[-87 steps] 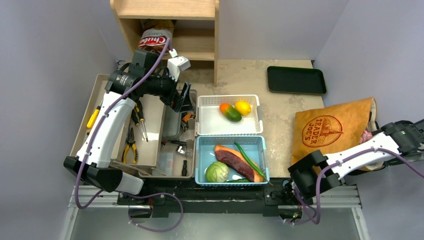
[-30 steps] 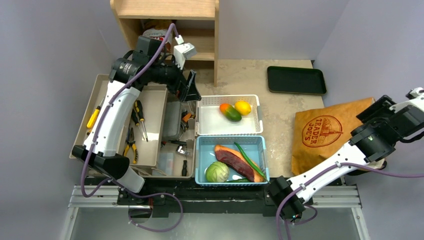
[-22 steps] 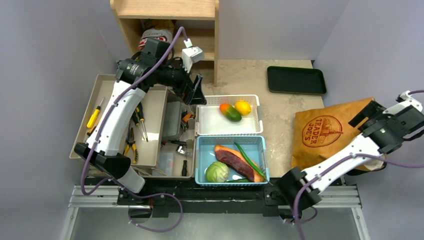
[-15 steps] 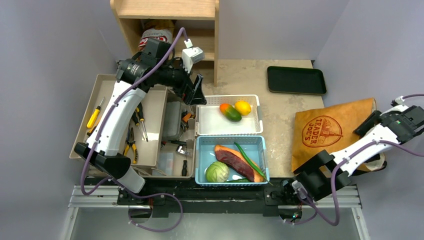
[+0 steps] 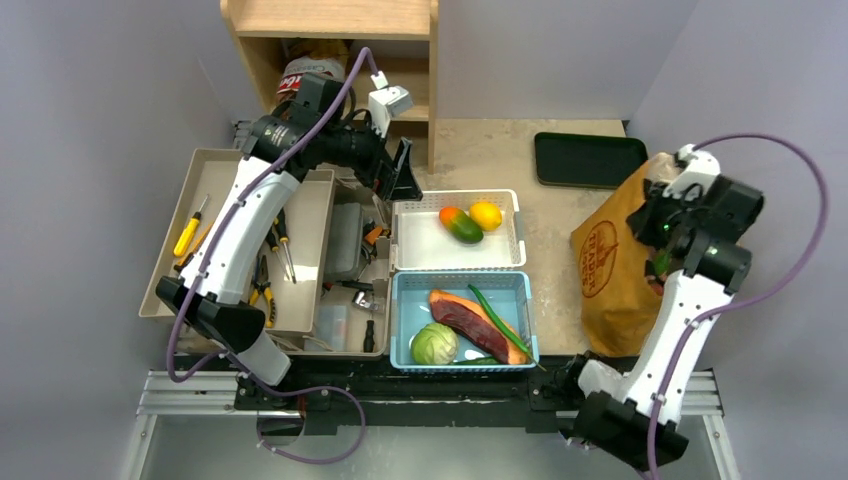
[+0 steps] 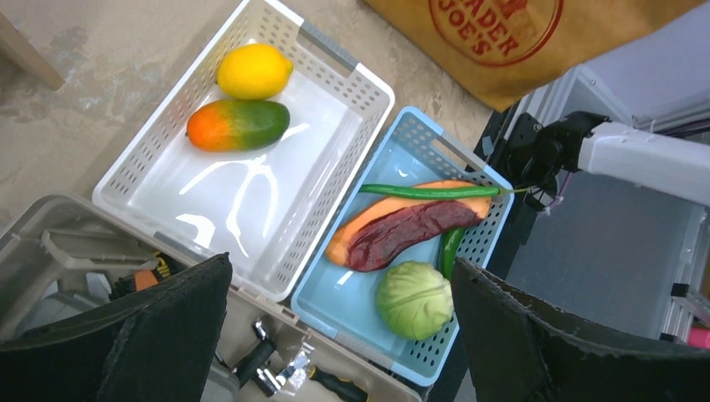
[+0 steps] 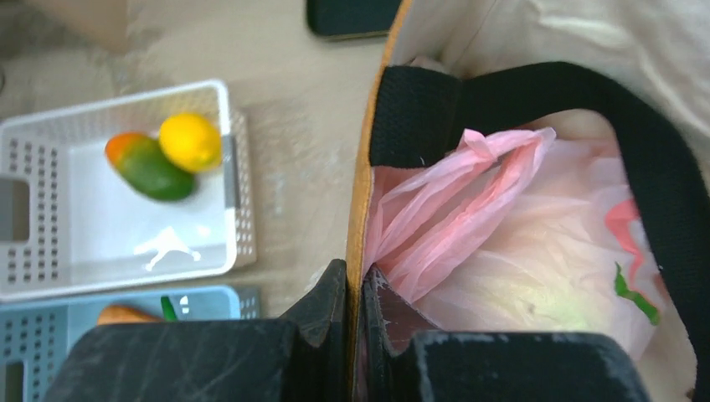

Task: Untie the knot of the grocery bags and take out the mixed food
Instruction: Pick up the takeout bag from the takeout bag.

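Note:
The brown Trader Joe's paper bag stands raised on its end at the table's right side. My right gripper is shut on its near wall; in the right wrist view the jaws pinch the brown paper rim. Inside lies the thin pink plastic bag, its knot tied and pointing up under a black strap. The mixed food is hidden; only a pale shape and a small green piece show through the pink plastic. My left gripper hangs open and empty above the baskets.
A white basket holds a lemon and a mango. A blue basket holds a red meat slab, a round green cabbage and a green pepper. A tool tray is left, a shelf behind, a black tray back right.
My right gripper has shut on the paper bag's rim and pulled the bag from lying flat up onto its end. My left arm has shifted slightly right.

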`<state>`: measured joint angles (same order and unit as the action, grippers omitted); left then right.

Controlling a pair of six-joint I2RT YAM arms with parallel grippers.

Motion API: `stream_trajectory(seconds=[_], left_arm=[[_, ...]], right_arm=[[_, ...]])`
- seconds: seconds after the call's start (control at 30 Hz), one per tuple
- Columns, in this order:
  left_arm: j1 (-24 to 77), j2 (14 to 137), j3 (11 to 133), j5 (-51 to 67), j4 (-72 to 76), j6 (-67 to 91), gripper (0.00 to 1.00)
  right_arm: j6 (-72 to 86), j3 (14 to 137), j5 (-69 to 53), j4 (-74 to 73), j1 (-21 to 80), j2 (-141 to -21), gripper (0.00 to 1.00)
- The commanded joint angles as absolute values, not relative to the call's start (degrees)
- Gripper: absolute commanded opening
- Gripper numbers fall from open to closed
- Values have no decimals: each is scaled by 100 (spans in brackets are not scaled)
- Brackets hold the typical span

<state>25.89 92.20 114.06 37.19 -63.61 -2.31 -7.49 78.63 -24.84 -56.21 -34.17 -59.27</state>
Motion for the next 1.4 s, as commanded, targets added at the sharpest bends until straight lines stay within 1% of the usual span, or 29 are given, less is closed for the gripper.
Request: stream_trajectory(seconds=[0.0,0.07,0.17,0.3,0.4,0.53,0.63,0.73,0.8,0.9,0.97,1.03,1.07,1.1,1.17,1.23,1.27,1.3,1.37], left_arm=[[2633,9525,11483,4222,-5471,557,100],[2741,9665,11452,4301,-5198,812,100],[3030,9836,11488,4218,-4729,1028,100],[3479,10128,11628,4069,-3938,1520,100],[3783,10531,11888,3704,-3390,2140,99],[4264,11152,12438,3148,-2972,2653,97],[4580,11578,12780,2888,-2746,2798,97],[4759,11939,12873,2699,-2369,2992,98],[4862,12185,13061,2454,-2390,2909,97],[4975,12520,13260,2376,-2397,2898,96],[5050,12736,13365,2312,-2410,2885,93],[5102,12900,13375,2148,-2458,2927,83],[5106,12960,13344,2123,-2464,2938,75],[5099,12996,13299,2113,-2497,2939,63],[5098,12971,13161,2102,-2579,2864,36],[5081,12891,13023,2078,-2634,2779,14],[5066,12838,12937,2048,-2641,2756,6],[5056,12769,12797,2022,-2635,2736,0],[5040,12628,12542,1987,-2564,2725,0]], right_arm=[[-1022,6828,-2584,-5140,-2536,-5406,0],[-1300,6448,-2591,-5199,-2072,-5218,0],[-1615,6199,-2700,-5345,-1518,-5039,0],[-1991,6166,-3009,-5472,-1111,-4954,0],[-2215,6170,-3192,-5538,-878,-4925,0],[-2444,6040,-3068,-5520,-563,-4919,0],[-2566,6033,-3020,-5545,-440,-4988,0],[-2687,6060,-2951,-5533,-381,-5017,0],[-2750,6110,-2927,-5569,-369,-5031,0],[-2824,6171,-2952,-5661,-361,-5007,0],[-2868,6238,-2977,-5773,-354,-4993,0],[-2886,6374,-2984,-5916,-352,-4998,1],[-2875,6494,-2969,-6021,-352,-5001,5],[-2822,6671,-2909,-6138,-352,-5012,14],[-2446,7361,-2758,-6456,-352,-5090,28],[-2107,8223,-2541,-6907,-360,-5292,40],[-1984,8725,-2423,-7156,-360,-5419,44],[-1841,9164,-2267,-7403,-360,-5563,48],[-1505,10053,-1790,-7709,-360,-5816,58]])
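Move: The right hand already pinches the takeout bag's rim, with the pink food bag lying inside the takeout bag about 8 cm to its right, 3 ahead and 12 below. From the empty, open left hand that rim is some 48 cm to the right, 4 back and 5 below. On the left hand's way lie the lemon, about 19 cm right and 15 ahead, and the white basket's middle, 13 right and 12 ahead, both roughly 30 below. Keeping its pinch on the rim, the right hand draws the takeout bag about 14 cm left and 7 down towards the left hand, turning some 45 degrees counter-clockwise, holds there, then opens about halfway, lets go and lifts straight up. Meanwhile the left hand sweeps about 28 cm right past the lemon, then sinks some 10 cm with a little forward drift and shuts on the takeout bag's rim beside the black handle strap. ##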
